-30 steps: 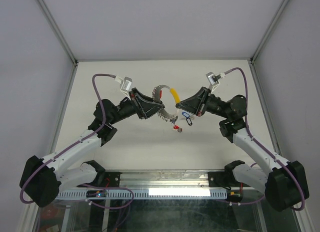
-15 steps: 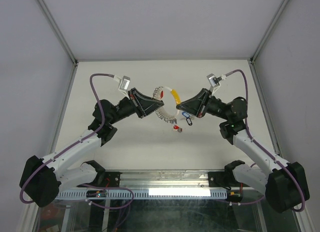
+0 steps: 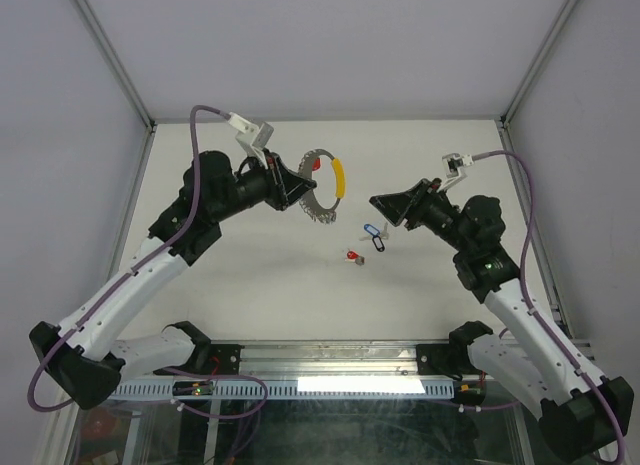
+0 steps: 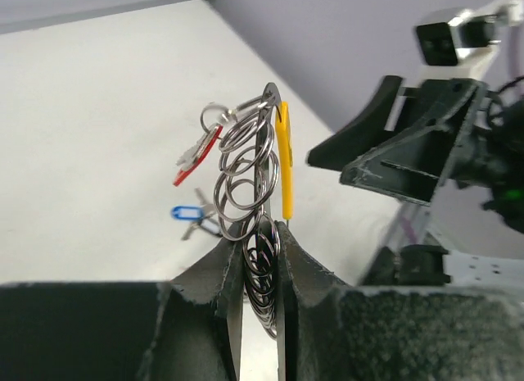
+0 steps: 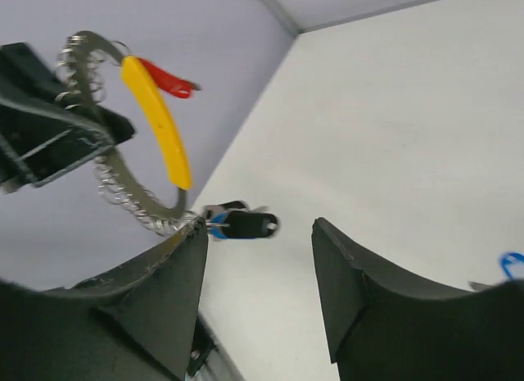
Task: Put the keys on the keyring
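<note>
My left gripper [image 3: 306, 193] is shut on the keyring [image 3: 322, 190], a thin silvery hoop with a yellow section [image 3: 340, 177], and holds it above the table. In the left wrist view the jaws [image 4: 260, 238] pinch the hoop [image 4: 270, 135] among several small loops. A red-tagged key [image 4: 196, 151] hangs on the hoop. Loose keys lie on the table: blue tag [image 3: 371, 229], black tag [image 3: 378, 244], red tag [image 3: 351, 255]. My right gripper [image 3: 378, 201] stands open to the right of the hoop, holding nothing. Its view [image 5: 260, 225] shows the black-tagged key [image 5: 246, 225] below and the yellow section [image 5: 155, 123] upper left.
White table [image 3: 250, 285] enclosed by grey walls with metal corner posts [image 3: 110, 55]. Both arm bases sit on the rail at the near edge [image 3: 340, 370]. Purple cables loop above each wrist.
My right gripper has opened, let go of the keyring and drawn back to the right. The left arm has raised the hoop up and slightly left, holding it alone.
</note>
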Available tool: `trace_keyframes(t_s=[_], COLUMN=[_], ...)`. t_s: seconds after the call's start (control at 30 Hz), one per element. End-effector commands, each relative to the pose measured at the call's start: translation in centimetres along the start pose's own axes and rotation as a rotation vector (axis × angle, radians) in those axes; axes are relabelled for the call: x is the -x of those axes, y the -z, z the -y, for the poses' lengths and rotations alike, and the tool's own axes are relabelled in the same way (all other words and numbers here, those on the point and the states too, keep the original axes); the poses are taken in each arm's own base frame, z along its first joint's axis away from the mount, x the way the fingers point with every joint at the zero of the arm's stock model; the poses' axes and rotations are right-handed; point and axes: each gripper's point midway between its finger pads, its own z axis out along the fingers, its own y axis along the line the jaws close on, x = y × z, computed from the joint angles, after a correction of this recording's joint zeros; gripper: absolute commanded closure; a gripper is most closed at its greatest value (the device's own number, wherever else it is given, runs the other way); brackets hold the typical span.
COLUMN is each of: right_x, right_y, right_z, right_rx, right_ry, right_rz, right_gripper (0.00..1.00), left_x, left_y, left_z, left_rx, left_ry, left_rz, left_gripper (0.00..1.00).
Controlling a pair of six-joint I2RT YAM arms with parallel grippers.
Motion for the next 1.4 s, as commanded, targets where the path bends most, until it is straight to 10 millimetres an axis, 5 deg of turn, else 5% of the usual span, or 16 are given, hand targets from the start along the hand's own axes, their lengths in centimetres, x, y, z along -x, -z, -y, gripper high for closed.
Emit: trace_keyframes(t_s=[0.0, 0.17, 0.27, 0.33, 0.4, 0.47, 0.57, 0.63, 0.73, 1.2, 1.37], right_x=[0.5, 0.0, -0.1, -0.3, -0.5, -0.6, -0.9, -1.1, -1.6, -2.0, -2.9], right_y=[2.3, 3.0, 3.3, 3.4, 3.5, 3.6, 3.9, 4.0, 3.8, 2.3, 1.4], right_z=[6.2, 6.5, 6.6, 6.7, 6.8, 6.9, 7.2, 7.6, 8.1, 7.9, 3.9], right_rx=[-0.378, -0.406, -0.415, -0.42, -0.422, -0.425, -0.442, -0.453, -0.455, -0.378, -0.149], right_ry=[0.076, 0.057, 0.048, 0.044, 0.043, 0.046, 0.055, 0.058, 0.053, 0.058, 0.149], right_rz=[0.015, 0.011, 0.011, 0.008, 0.005, 0.003, -0.007, -0.013, -0.027, -0.029, -0.138], right_gripper=[0.44, 0.43, 0.44, 0.43, 0.44, 0.44, 0.43, 0.43, 0.44, 0.42, 0.49], left_x=[-2.7, -2.1, -0.7, -1.4, -3.3, -7.5, -12.1, -12.4, -11.5, -5.6, -4.2], left_y=[1.3, 1.2, -0.8, -2.8, -4.2, -4.6, -1.7, 0.7, 2.2, 1.4, 1.0], left_z=[-5.8, -10.4, -11.8, -10.8, -9.3, -7.2, -9.1, -11.1, -11.5, -7.0, -4.7], left_rx=[0.307, 0.492, 0.525, 0.453, 0.446, 0.433, 0.532, 0.649, 0.699, 0.466, 0.327], left_ry=[-0.101, -0.108, -0.099, -0.083, -0.135, -0.214, -0.242, -0.281, -0.305, -0.443, -0.495], left_rz=[-0.236, -0.396, -0.436, -0.497, -0.559, -0.681, -0.827, -0.82, -0.787, -0.462, -0.321], left_gripper=[1.0, 1.0, 1.0, 1.0, 1.0, 1.0, 1.0, 1.0, 1.0, 1.0, 1.0])
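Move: The keyring is already pinched in the left fingers, its yellow section about 7 cm to their right and 3 cm farther out, level with them. The loose blue-and-black-tagged keys lie on the table some 19 cm right of the left hand, 8 cm ahead and 32 cm below; the loose red-tagged key is 13 cm right and 2 cm ahead. From the right hand, the blue-and-black pair is about 5 cm right, 9 cm ahead and 29 cm below. The left hand gives the pinched keyring a quick shake in the air: forward about 9 cm while sinking, sharply back and down, then left and up again, ending some 10 cm lower and 6 cm left with its fingers tipped down to the right by roughly 50 degrees, their hold kept. Meanwhile the right hand, empty and still open, draws down and to the right away from the keyring, its fingers tipping down slightly and turning a little clockwise. ##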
